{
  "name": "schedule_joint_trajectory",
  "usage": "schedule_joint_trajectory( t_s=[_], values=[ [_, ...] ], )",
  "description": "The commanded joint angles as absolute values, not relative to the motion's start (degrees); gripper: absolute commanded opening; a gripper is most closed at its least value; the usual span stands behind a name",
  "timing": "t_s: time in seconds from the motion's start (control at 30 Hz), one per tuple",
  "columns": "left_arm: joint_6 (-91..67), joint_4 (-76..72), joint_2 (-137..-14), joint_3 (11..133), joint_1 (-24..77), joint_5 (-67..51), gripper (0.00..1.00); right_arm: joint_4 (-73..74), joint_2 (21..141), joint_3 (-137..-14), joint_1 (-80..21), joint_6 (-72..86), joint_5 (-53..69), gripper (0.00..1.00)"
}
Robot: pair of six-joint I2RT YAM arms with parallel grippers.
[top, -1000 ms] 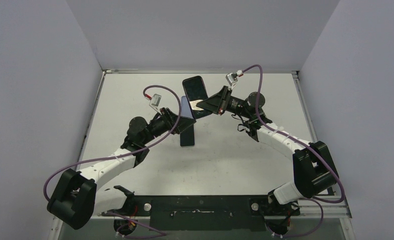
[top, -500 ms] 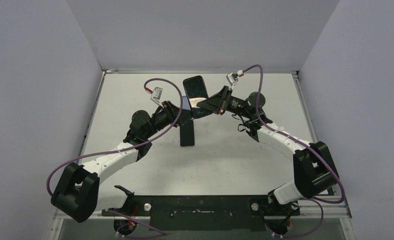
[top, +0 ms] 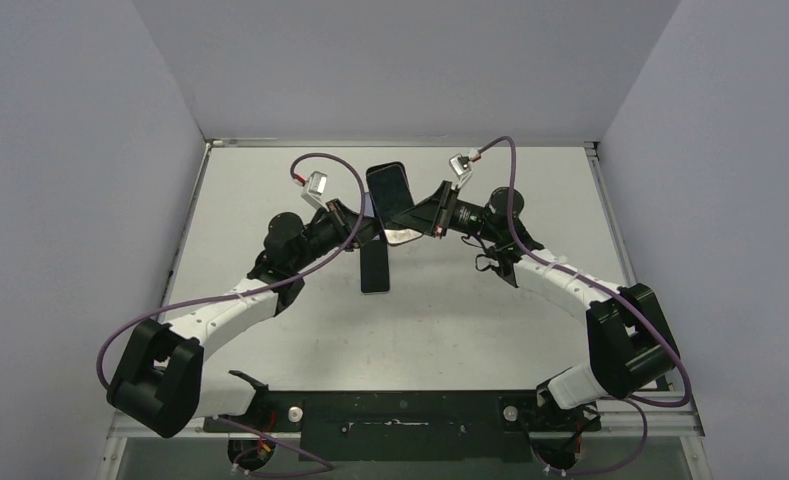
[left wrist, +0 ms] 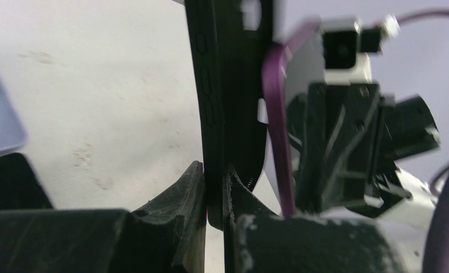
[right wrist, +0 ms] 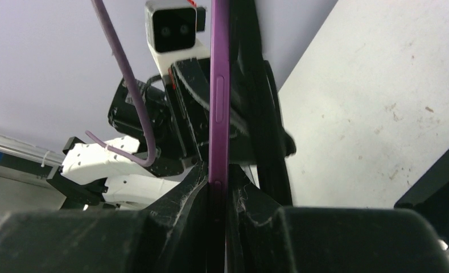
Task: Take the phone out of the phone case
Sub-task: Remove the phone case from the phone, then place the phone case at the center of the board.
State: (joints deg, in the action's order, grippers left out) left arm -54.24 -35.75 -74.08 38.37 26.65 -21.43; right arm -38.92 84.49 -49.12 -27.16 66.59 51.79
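Observation:
In the top view the phone (top: 390, 185) is held up on edge above the middle of the table, dark face to the camera, between both grippers. My right gripper (top: 411, 214) is shut on its purple edge (right wrist: 219, 85), fingers (right wrist: 217, 187) pinched on the rim. The black phone case (left wrist: 233, 85) stands right beside the purple phone edge (left wrist: 276, 125). My left gripper (left wrist: 215, 187) is shut on the case's lower edge, coming in from the left (top: 368, 226). The case (right wrist: 259, 102) also lies against the phone in the right wrist view.
A black flat slab (top: 374, 268) lies on the table just below the held phone. A pale blue flat thing (left wrist: 0, 114) lies at the left of the left wrist view. Grey walls enclose the table on three sides.
My left gripper has moved slightly toward the back at the held phone and shut on the case's edge. The right gripper stayed shut on the phone and tilted it slightly.

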Motion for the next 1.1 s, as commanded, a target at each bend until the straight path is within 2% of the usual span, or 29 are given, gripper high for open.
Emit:
schedule_joint_trajectory(
  t_s=[0.0,0.3,0.67,1.07],
  values=[
    [-52.95,-32.44,-74.46,42.61,22.35,-13.54,0.0,-32.53,81.64,-51.04,-29.36,58.89,55.74,0.0],
    [-40.5,-19.93,-77.09,45.7,18.05,-9.89,0.0,-21.86,80.19,-52.48,-27.89,50.84,54.94,0.0],
    [-19.22,-2.47,-93.21,59.18,8.53,-24.28,0.0,-11.49,77.81,-53.97,-23.62,42.29,53.96,0.0],
    [-15.78,0.82,-110.08,69.52,4.67,-32.57,0.0,-9.95,76.47,-53.13,-21.85,41.35,53.08,0.0]
  ],
)
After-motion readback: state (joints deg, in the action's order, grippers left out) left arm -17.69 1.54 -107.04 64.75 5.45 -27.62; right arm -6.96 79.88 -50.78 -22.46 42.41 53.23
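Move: Just in front of the left fingers, the black case they hold is already mostly off the purple phone in the right hand. Its goal, bare table, lies about 15 cm ahead of the left hand, 11 left and 24 below. From that hand the lavender case is some 17 cm ahead, 2 left, and the silver phone about 4 ahead, 2 left, both 25 below. From the right hand the black case is about 2 cm ahead, 1 left and 3 below. Carrying the black case away from the purple phone, the left hand swings left and outward about 13 cm each way, then sinks nearly 19 cm towards the bare table left of the lavender case, fingers tipping down and grip kept. The right hand keeps the purple phone, dropping about 6 cm and then easing 4 cm right, its fingers tilting down some 15 degrees. ##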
